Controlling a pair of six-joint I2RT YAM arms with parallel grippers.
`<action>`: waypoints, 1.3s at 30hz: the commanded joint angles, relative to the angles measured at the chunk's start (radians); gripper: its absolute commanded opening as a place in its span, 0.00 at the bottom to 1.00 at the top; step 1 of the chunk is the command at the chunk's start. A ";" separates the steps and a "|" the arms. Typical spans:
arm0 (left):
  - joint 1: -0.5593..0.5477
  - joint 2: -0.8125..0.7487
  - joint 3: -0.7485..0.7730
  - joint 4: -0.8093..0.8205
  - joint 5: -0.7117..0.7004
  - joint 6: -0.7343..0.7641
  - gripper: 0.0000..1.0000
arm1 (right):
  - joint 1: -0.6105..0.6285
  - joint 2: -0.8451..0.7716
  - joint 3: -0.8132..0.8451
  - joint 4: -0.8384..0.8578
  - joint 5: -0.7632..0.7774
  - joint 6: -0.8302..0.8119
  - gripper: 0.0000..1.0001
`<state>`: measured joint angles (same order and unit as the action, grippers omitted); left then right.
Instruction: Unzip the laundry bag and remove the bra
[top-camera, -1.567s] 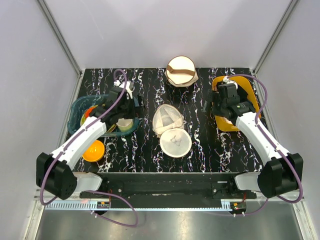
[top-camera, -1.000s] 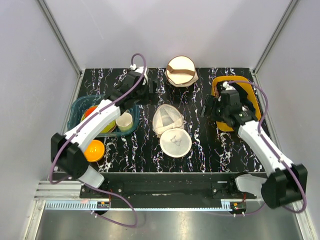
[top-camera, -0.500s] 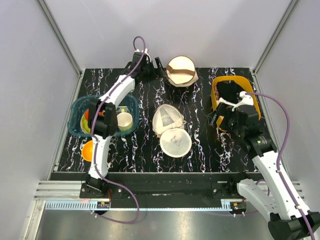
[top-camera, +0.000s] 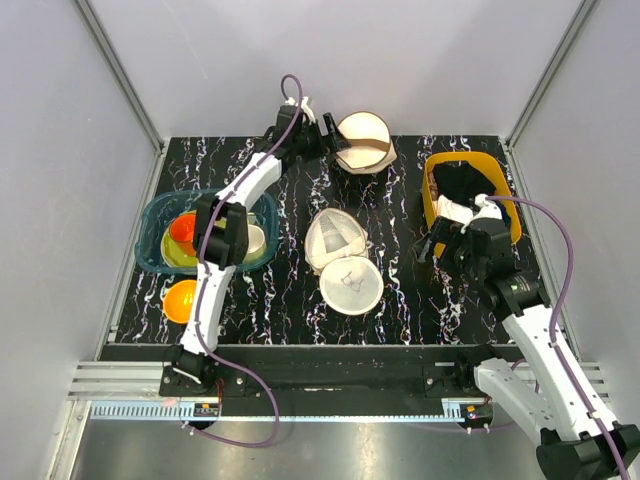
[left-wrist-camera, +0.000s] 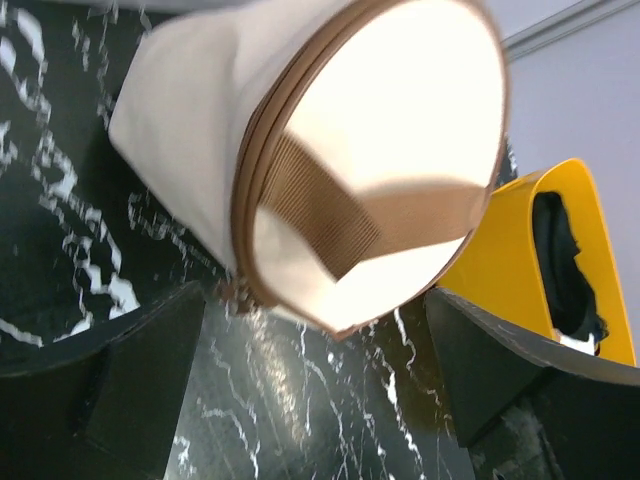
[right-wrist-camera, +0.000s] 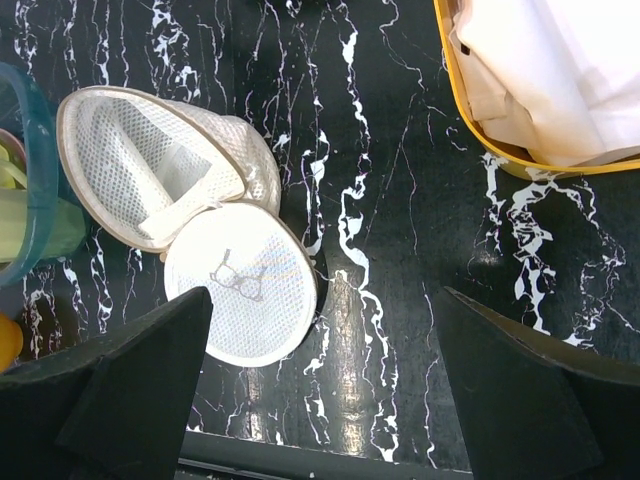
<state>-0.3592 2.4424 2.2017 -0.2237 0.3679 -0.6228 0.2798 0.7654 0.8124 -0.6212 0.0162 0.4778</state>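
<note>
The laundry bag (top-camera: 362, 142) is a cream dome with a brown zipper band, at the back middle of the table. It fills the left wrist view (left-wrist-camera: 380, 130), standing upright, zipper shut. My left gripper (top-camera: 333, 135) is open just left of the bag, its fingers (left-wrist-camera: 110, 380) apart and well above the table, short of the bag's near edge, holding nothing. My right gripper (top-camera: 430, 245) is open and empty above bare table right of centre, fingers (right-wrist-camera: 130, 390) wide apart. No pink bra shows in any view.
A white round mesh bag (top-camera: 350, 285) (right-wrist-camera: 240, 295) and a whitish triangular mesh bag (top-camera: 333, 237) (right-wrist-camera: 150, 165) lie mid-table. A yellow tub (top-camera: 430, 185) (right-wrist-camera: 470, 110) with dark and pale cloth stands right. A teal tub (top-camera: 150, 235) of cups and an orange bowl (top-camera: 182, 298) stand left.
My left arm has swung from the teal tub out to the back, up to the cream bag. My right arm has drawn back a little along the yellow tub toward the table's near side.
</note>
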 joint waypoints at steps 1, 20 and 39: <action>0.020 0.065 0.137 0.124 0.049 -0.011 0.95 | 0.006 0.020 0.011 -0.009 0.024 0.062 1.00; 0.026 0.171 0.213 0.325 0.138 -0.218 0.87 | 0.006 0.245 0.137 0.004 -0.013 0.067 1.00; -0.018 -0.357 -0.522 0.415 0.025 -0.403 0.00 | 0.005 0.264 0.154 0.054 -0.099 0.055 1.00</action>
<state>-0.3527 2.3341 1.8709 0.1143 0.4622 -0.9642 0.2798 1.0454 0.9314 -0.6048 -0.0380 0.5575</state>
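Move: The white laundry bag at the far edge has its middle about 4 cm ahead of the open left gripper, 6 cm to its right and 3 cm lower, its zipped rim much nearer. The opened mesh bag lies some 26 cm back, straight behind on the table; the yellow bin is about 28 cm right and 16 back. From the right hand the white bag is roughly 32 cm ahead, 14 left and 9 lower. Bring the left gripper about 5 cm forward and slightly up to the white bag's rim, ease right, then shut the fingers on the zipped edge by the brown strap, rolling the left side down nearly 20 degrees. Keep that pinch and pull back some 6 cm, slightly left and down. Meanwhile drift the right hand, open and empty, about 4 cm forward and a little left, lower overall. ##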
